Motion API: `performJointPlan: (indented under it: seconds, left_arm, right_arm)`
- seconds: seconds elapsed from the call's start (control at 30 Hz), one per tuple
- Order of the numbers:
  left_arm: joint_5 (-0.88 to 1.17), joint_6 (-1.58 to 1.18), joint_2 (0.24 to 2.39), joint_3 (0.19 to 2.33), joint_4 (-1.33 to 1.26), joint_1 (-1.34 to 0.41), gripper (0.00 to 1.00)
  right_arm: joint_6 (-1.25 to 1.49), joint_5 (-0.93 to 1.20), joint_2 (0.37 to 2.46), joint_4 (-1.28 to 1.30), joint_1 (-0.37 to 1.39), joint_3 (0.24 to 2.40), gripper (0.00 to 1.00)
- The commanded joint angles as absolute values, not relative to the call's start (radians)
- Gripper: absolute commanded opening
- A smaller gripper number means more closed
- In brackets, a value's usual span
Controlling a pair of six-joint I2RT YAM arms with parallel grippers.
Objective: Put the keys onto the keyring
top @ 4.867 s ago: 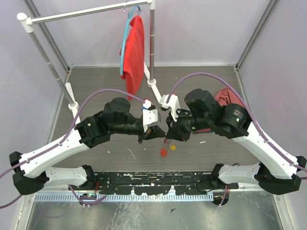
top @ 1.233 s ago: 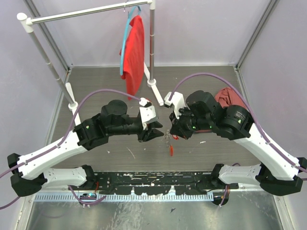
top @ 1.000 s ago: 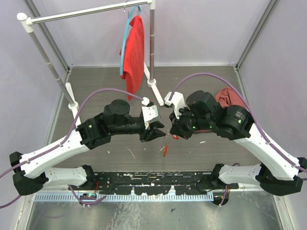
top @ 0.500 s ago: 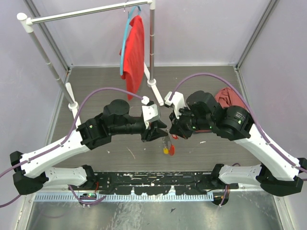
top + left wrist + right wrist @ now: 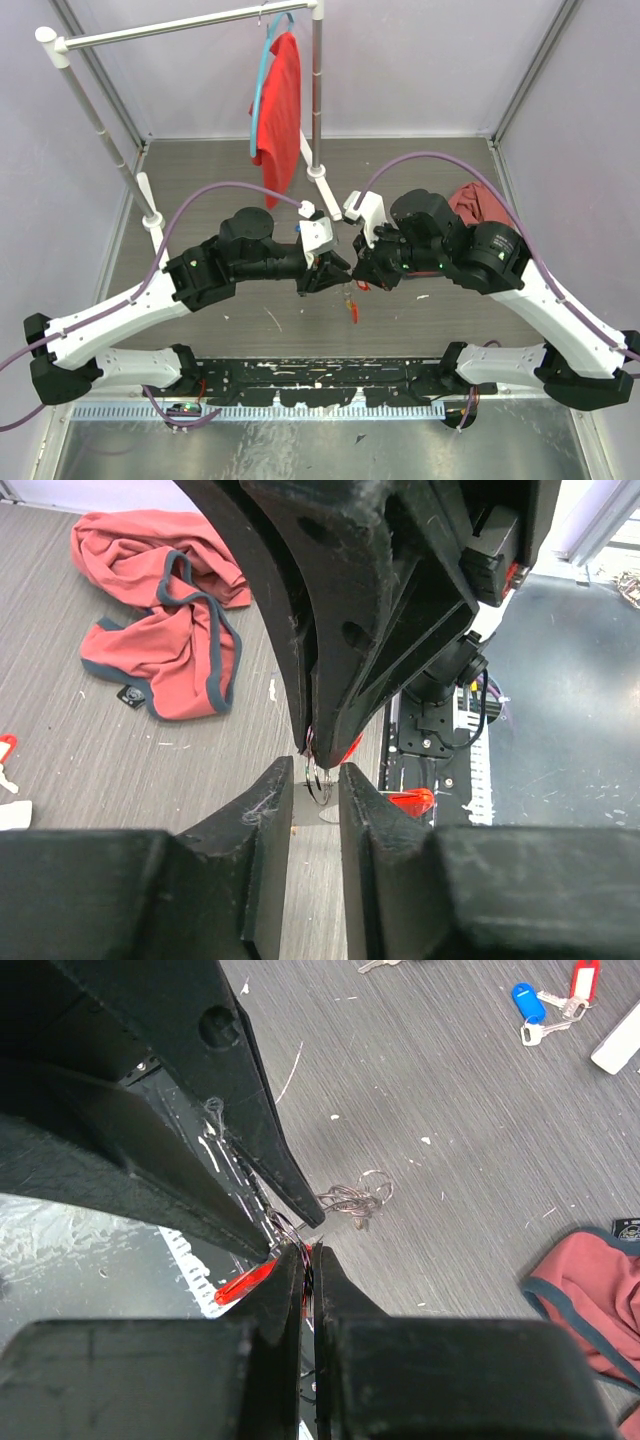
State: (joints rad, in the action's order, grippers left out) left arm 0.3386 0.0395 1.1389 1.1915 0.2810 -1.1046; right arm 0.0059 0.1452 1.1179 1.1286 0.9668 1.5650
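Observation:
My right gripper (image 5: 358,278) is shut on the keyring (image 5: 352,305), whose red plastic piece (image 5: 243,1283) hangs below the jaws. Its thin wire loops (image 5: 355,1198) stick out past my right gripper (image 5: 308,1250). My left gripper (image 5: 342,272) meets it tip to tip above the table. In the left wrist view, my left gripper (image 5: 317,772) has its jaws a narrow gap apart, with the wire ring (image 5: 320,780) between the tips. Two keys lie on the table with a blue tag (image 5: 524,1000) and a red tag (image 5: 583,978).
A crumpled red garment (image 5: 475,205) lies on the table at the right, behind my right arm. A clothes rack (image 5: 316,100) stands at the back with a red shirt (image 5: 280,100) on a blue hanger. Walls close the table in at the back and sides.
My left gripper has moved right, up against the right gripper's tips, and its jaws are now slightly open. The hanging red piece has swung about beneath them. The right gripper stays shut.

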Motion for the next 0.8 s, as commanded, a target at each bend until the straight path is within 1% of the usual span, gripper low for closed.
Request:
performJointPlan:
  seconds: [0.0, 0.07, 0.2, 0.27, 0.33, 0.43, 0.57, 0.6, 0.67, 0.7, 0.77]
  left_arm:
    - [0.344, 0.032, 1.141, 1.224, 0.246, -1.109, 0.27]
    - [0.344, 0.032, 1.143, 1.225, 0.247, -1.110, 0.23]
    - [0.345, 0.032, 1.144, 1.224, 0.246, -1.110, 0.22]
    - [0.344, 0.032, 1.146, 1.225, 0.247, -1.111, 0.20]
    - [0.344, 0.034, 1.147, 1.228, 0.249, -1.111, 0.14]
    - [0.344, 0.035, 1.152, 1.235, 0.251, -1.111, 0.01]
    - [0.343, 0.034, 1.152, 1.240, 0.253, -1.112, 0.00]
    - [0.338, 0.034, 1.151, 1.239, 0.252, -1.112, 0.00]
    - [0.326, 0.034, 1.146, 1.236, 0.252, -1.112, 0.00]
    - [0.321, 0.034, 1.140, 1.232, 0.252, -1.111, 0.00]
    - [0.310, 0.034, 1.130, 1.224, 0.252, -1.112, 0.00]
  right_arm:
    - [0.012, 0.166, 1.084, 1.059, 0.970, 1.566, 0.01]
    - [0.012, 0.165, 1.080, 1.057, 0.970, 1.565, 0.01]
    - [0.014, 0.164, 1.071, 1.051, 0.971, 1.565, 0.01]
    - [0.014, 0.165, 1.068, 1.051, 0.971, 1.563, 0.01]
    - [0.014, 0.169, 1.065, 1.048, 0.971, 1.562, 0.01]
    - [0.015, 0.178, 1.060, 1.037, 0.971, 1.558, 0.01]
    - [0.019, 0.190, 1.045, 1.015, 0.971, 1.542, 0.01]
    - [0.022, 0.189, 1.038, 1.012, 0.970, 1.540, 0.05]
    - [0.032, 0.188, 1.022, 1.006, 0.971, 1.537, 0.22]
    - [0.036, 0.189, 1.013, 1.002, 0.970, 1.535, 0.27]
    - [0.049, 0.187, 0.993, 0.989, 0.970, 1.530, 0.34]
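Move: The keyring's wire loop is pinched in my right fingertips, so it lies right at that hand's point; from my left hand, whose parted fingers straddle it, it is roughly 1 cm to the right. A red-headed key hangs about 4 cm back, level sideways and some 6 cm below my left hand. The blue-tagged key on the table lies far out, about 21 cm ahead, 9 cm left and 30 cm down from my left hand. I shut my left fingers on the keyring's loop, keeping that hand all but still, while my right keeps its pinch and creeps back and up. Once my left has it, I open my right fingers to about a quarter and let go of the loop, ending about 1 cm back and 1 cm higher, its fingertips tipped up slightly, by less than 5 degrees. ##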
